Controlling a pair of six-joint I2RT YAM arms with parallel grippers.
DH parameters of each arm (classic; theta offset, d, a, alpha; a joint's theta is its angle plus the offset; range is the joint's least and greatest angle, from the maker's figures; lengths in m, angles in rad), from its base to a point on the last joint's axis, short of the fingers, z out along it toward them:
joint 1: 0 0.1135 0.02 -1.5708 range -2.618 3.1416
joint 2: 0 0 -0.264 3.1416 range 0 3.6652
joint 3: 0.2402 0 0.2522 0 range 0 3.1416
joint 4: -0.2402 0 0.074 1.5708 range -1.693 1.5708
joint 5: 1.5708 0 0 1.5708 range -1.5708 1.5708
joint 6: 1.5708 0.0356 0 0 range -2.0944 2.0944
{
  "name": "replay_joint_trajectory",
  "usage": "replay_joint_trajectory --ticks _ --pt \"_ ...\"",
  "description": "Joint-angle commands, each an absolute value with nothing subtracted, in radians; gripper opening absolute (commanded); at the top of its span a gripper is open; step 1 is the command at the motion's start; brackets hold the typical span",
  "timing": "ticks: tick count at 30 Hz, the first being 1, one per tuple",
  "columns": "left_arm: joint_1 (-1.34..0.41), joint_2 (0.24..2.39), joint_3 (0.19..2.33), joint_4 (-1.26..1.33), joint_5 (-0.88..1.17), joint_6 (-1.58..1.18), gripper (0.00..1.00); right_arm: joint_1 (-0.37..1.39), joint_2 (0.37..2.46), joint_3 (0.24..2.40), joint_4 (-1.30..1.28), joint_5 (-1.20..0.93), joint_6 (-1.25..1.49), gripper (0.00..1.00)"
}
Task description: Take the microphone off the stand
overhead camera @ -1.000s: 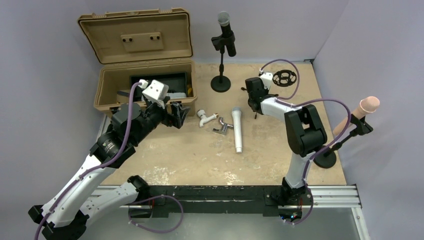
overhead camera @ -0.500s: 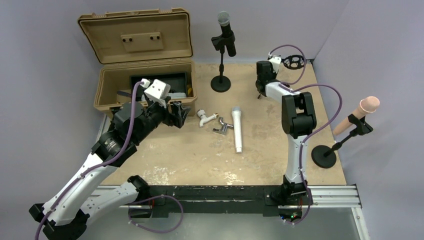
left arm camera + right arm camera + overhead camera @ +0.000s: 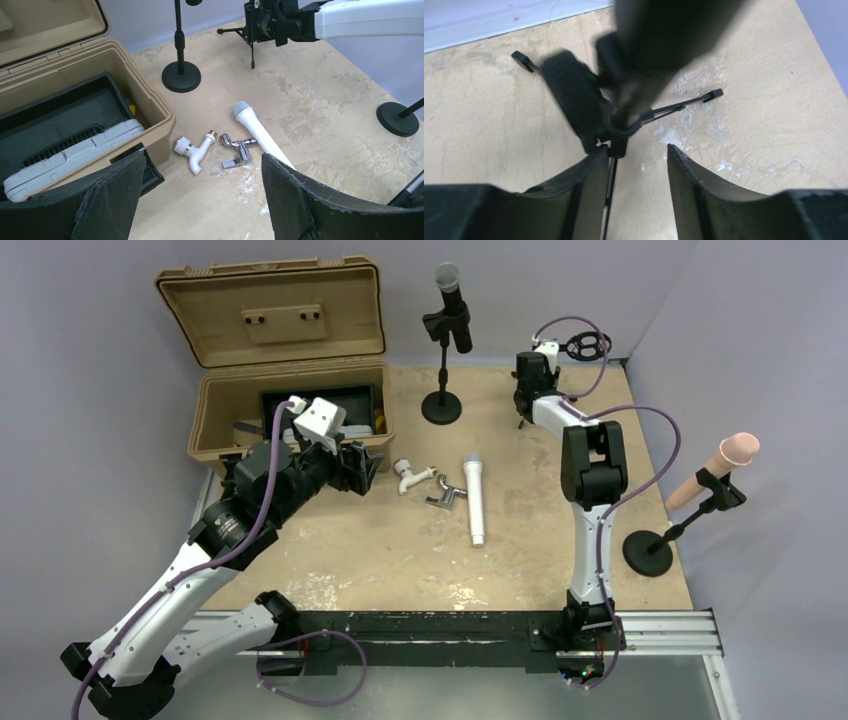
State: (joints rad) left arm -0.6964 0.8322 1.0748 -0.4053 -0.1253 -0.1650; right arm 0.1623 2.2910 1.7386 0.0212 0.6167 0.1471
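A black microphone [image 3: 452,302] sits clipped upright on a black round-base stand [image 3: 441,407] at the back centre. A beige microphone [image 3: 715,468] sits tilted on a second stand [image 3: 647,553] at the right edge. A white microphone [image 3: 475,498] lies loose on the table. My right gripper [image 3: 526,390] is open at the back right, right over a small black tripod stand [image 3: 684,102]; its fingers [image 3: 589,170] straddle the tripod's hub without holding it. My left gripper [image 3: 358,468] is open and empty, beside the case, far from both stands.
An open tan case [image 3: 215,415] with a grey device inside stands at the back left. A white tap fitting [image 3: 412,476] and a chrome tap fitting [image 3: 446,498] lie mid-table beside the white microphone. A black shock mount ring [image 3: 585,344] sits on the tripod at the back right corner.
My right arm has stretched from mid-table to the back right, and its gripper now hangs over the tripod stand. My left arm has barely shifted.
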Motion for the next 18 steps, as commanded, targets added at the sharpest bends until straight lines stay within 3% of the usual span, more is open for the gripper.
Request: replay_joint_trajectory --ticks 1,8,18 --pt "-0.701 0.829 1.075 -0.372 -0.140 -0.171 0.83 0.197 2.085 1.701 0.017 0.533 0.153 0.49" --pt "-0.701 0.835 1.075 -0.374 -0.140 -0.175 0.83 0.265 1.880 1.682 -0.041 0.366 0.184 0.66" --pt "-0.702 0.828 1.073 -0.369 -0.140 -0.176 0.83 0.384 1.802 1.882 -0.038 0.252 0.094 0.72"
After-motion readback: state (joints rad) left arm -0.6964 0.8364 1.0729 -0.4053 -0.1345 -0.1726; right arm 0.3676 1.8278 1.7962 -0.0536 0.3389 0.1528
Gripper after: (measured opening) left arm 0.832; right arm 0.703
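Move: The black microphone clipped on its round-based stand is some 28 cm to the right hand's left, about 4 cm nearer the robot and roughly 20 cm higher. The small tripod is right at that hand, its middle about 2 cm left and 3 cm below; the loose white microphone lies some 31 cm back and 22 cm left, 7 cm below. From the left hand the black microphone is about 31 cm ahead, 17 cm right and 5 cm lower. Upward, quickly, and to the left: the right hand comes free of the tripod as its already loosening fingers go on opening wide, and climbs about 27 cm while swinging some 15 cm left and drawing slightly back, towards the black microphone on its stand. The wrist turns about 25 degrees counter-clockwise and tips up until the fingers point roughly forward and level. ##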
